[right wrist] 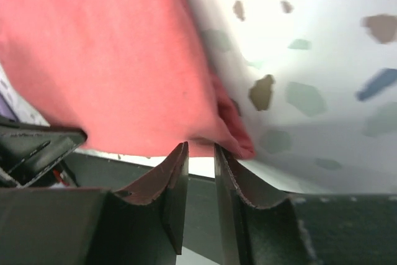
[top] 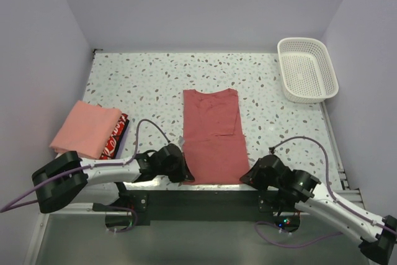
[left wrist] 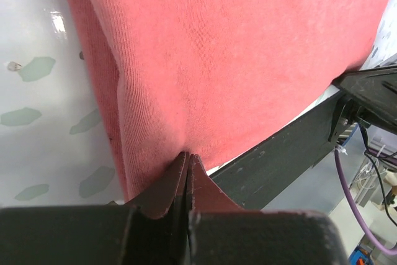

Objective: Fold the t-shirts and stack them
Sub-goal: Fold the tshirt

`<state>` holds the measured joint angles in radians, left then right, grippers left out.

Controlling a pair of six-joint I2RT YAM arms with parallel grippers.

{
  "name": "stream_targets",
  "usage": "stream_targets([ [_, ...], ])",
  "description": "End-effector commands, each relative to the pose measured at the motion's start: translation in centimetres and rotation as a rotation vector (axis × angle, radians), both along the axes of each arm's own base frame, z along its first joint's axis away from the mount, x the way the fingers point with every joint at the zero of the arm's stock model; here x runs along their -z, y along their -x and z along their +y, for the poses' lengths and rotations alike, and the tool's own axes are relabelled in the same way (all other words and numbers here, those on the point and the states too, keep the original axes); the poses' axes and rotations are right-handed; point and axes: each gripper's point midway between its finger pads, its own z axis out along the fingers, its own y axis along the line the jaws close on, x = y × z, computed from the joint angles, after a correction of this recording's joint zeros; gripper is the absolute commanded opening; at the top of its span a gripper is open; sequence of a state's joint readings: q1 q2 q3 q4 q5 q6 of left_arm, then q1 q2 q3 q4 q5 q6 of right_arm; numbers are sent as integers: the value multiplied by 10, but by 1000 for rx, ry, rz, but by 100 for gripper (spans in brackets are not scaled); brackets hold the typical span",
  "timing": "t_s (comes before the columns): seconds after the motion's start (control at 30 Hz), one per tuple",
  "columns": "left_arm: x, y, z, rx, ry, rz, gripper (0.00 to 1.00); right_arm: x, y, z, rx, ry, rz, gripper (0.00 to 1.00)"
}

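The brick-red t-shirt (top: 212, 134) lies folded lengthwise into a long strip in the middle of the table, its hem at the near edge. My left gripper (top: 185, 175) sits at the strip's near left corner. In the left wrist view its jaws (left wrist: 188, 154) are pressed together on the hem, and the red cloth (left wrist: 236, 60) puckers toward the tips. My right gripper (top: 247, 178) sits at the near right corner. Its jaws (right wrist: 201, 147) stand a little apart with nothing between them, just short of the red hem (right wrist: 105, 60). A salmon-pink folded t-shirt (top: 85, 128) rests at the left on a dark one (top: 116, 138).
A white lattice basket (top: 307, 69) stands at the back right corner. The table's dark front rail (left wrist: 279, 159) runs right under the red hem. Walls close in the table on the left, back and right.
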<state>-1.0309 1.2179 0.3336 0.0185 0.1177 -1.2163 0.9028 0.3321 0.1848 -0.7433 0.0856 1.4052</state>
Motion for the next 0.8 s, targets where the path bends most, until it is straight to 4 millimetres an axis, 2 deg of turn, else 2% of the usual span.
stream_targets([
  [0.0,19,9,24,-8,-101,23,1,7,0,-43,114,177,9,29],
  [0.2,15,7,21,-9,-91,15,1,3,1,-53,97,262,12,30],
  [0.23,15,7,21,-10,-93,12,1,2,0,-53,90,277,16,34],
  [0.37,6,6,17,1,-63,2,3,-6,-3,-39,-1,291,14,39],
  [0.43,-8,2,11,7,-33,-25,9,-6,-3,-37,-39,324,29,40],
  [0.47,-12,0,11,7,-29,-39,13,-14,-7,-33,-64,331,13,42],
  [0.5,-24,-4,6,5,-4,-64,20,-18,-9,-32,-74,339,4,43],
  [0.63,-33,-1,15,5,-34,-60,29,-29,-13,-25,-126,345,-18,48],
  [0.7,-39,0,17,4,-35,-64,32,-26,-11,-20,-157,332,-8,49],
  [0.77,-36,2,26,-5,-77,-54,35,-19,-6,-7,-200,279,15,49],
])
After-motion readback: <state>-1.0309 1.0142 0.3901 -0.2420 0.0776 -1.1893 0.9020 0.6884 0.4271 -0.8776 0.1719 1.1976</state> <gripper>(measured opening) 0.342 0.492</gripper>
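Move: My left hand's shut fingers are on the shirt's near hem, its left corner only about 2 cm to their left and 1 cm below. The hem's right corner lies some 2 cm to the right of my right hand and 1 cm below, about 23 cm to the right of my left hand. The shirt's middle is about 18 cm ahead of both hands, 9 cm right of the left one, 12 cm left of the right one. My right hand finishes its sweep along the hem, going about 4 cm to the right low over the table and past the corner while its fingers tip some 20 degrees to point more steeply down; then it rises about 2 cm, coming back slightly left and opening wider. My left hand keeps its hold on the hem at first, then opens, comes free and lifts about 3 cm, easing left. ##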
